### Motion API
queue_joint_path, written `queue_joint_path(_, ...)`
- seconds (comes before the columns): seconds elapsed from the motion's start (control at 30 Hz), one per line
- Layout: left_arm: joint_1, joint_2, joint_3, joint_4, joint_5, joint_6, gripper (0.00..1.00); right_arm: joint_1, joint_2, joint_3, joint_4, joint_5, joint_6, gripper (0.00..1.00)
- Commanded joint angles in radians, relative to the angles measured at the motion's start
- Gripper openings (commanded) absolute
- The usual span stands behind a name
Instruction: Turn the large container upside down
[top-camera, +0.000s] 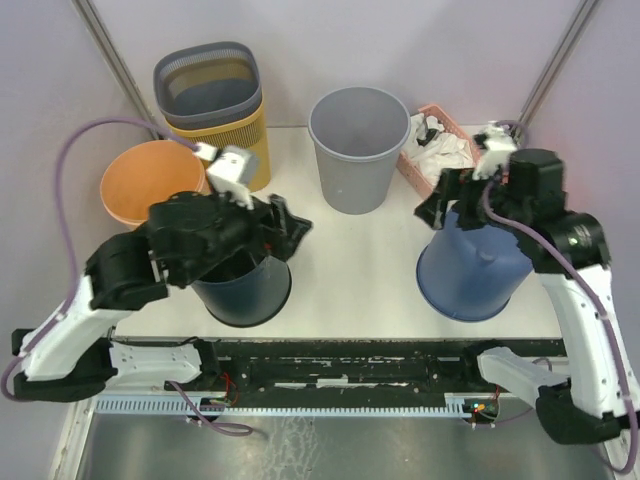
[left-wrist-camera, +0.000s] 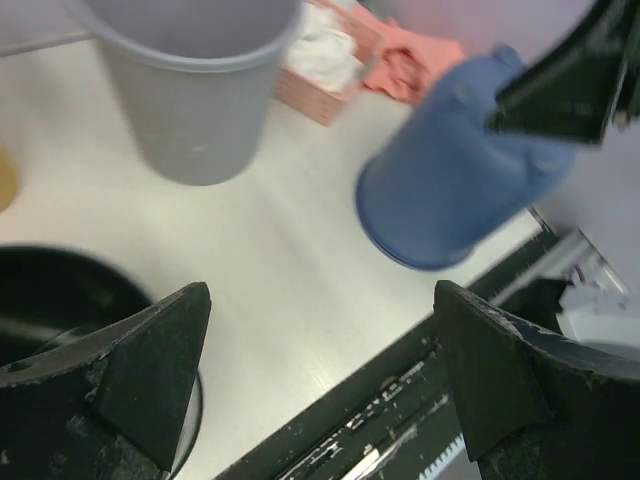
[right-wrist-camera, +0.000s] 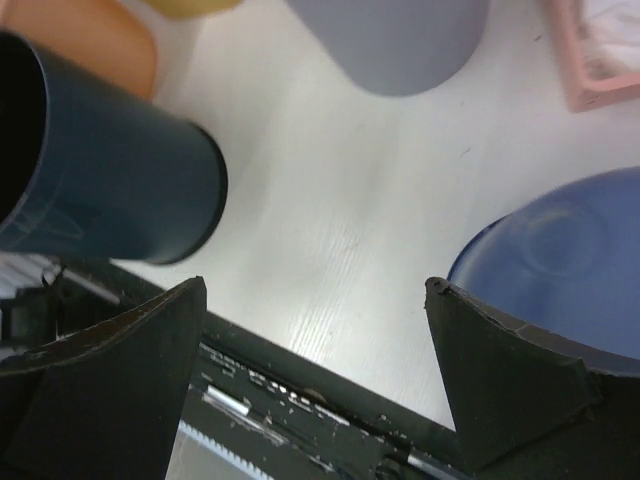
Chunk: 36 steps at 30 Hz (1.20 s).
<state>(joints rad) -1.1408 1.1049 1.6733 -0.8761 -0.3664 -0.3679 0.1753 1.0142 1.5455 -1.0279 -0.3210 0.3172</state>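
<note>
A large blue bucket (top-camera: 472, 265) stands upside down, base up, at the right front of the table. It also shows in the left wrist view (left-wrist-camera: 450, 190) and the right wrist view (right-wrist-camera: 560, 260). My right gripper (top-camera: 440, 195) is open and empty, just above the bucket's left side (right-wrist-camera: 315, 290). A dark navy container (top-camera: 245, 290) stands mouth up at the left front, also in the right wrist view (right-wrist-camera: 110, 170). My left gripper (top-camera: 290, 228) is open and empty over its right rim (left-wrist-camera: 320, 300).
A grey bucket (top-camera: 357, 150) stands upright at the back middle. A yellow bin with a grey mesh top (top-camera: 215, 110) and an orange bowl (top-camera: 150, 180) are at the back left. A pink basket with cloths (top-camera: 437, 148) is at the back right. The black rail (top-camera: 380, 365) marks the front edge.
</note>
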Motion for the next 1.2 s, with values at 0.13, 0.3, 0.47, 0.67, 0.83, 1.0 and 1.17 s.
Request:
queue_joint_path(0.13,0.002,-0.057,-0.022,-0.099,-0.322,-0.175,0.99,0.394,0.225,-0.059,-0.051,0.418,0.012,0.99)
queue_joint_path(0.3,0.003,-0.031,-0.052,-0.081,-0.301,-0.161,0.99,0.405,0.257,-0.152,-0.124,0.729,0.067,0.99)
queue_joint_path(0.47,0.002,0.004,-0.070,-0.051,-0.252,-0.133,0.99,0.345,0.212,-0.222,-0.208,1.070,0.133,0.99)
queue_joint_path(0.67,0.001,0.008,-0.110,0.013,-0.192,-0.115,0.99,0.270,0.165,-0.233,-0.201,1.045,0.153,0.99)
queue_joint_path(0.83,0.003,0.012,-0.116,0.009,-0.171,-0.127,0.99,0.275,0.150,-0.201,-0.145,0.870,0.154,0.99)
queue_joint_path(1.0,0.002,0.015,-0.124,0.013,-0.160,-0.132,0.99,0.304,0.096,-0.221,-0.016,0.622,0.137,0.99)
queue_joint_path(1.17,0.002,0.034,-0.150,0.008,-0.176,-0.144,0.99,0.337,0.052,-0.305,0.169,0.361,0.124,0.99)
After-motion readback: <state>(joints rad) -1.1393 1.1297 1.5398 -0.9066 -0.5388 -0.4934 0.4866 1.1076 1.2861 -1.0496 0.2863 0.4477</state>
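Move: The large blue container, already upside down, stands about 15 cm to my right hand's right and level with it fore-and-aft, its middle some 18 cm lower. The grey bin is about 22 cm ahead of that hand and 10 cm to its left; the black bin stands roughly 33 cm to its left, level with it. From my left hand, the blue container lies some 36 cm right, 7 cm ahead and 22 cm below. I swing my open right hand left and down about 16 cm, into the free space beside the blue container, tipping its fingers steeply downward. Then I sweep it some 16 cm right, pushing the container's near side towards my right, and finally draw back about 8 cm left, clear of it. My open left hand arcs out 6 cm left and returns, settling about 6 cm lower and turned slightly counter-clockwise. ##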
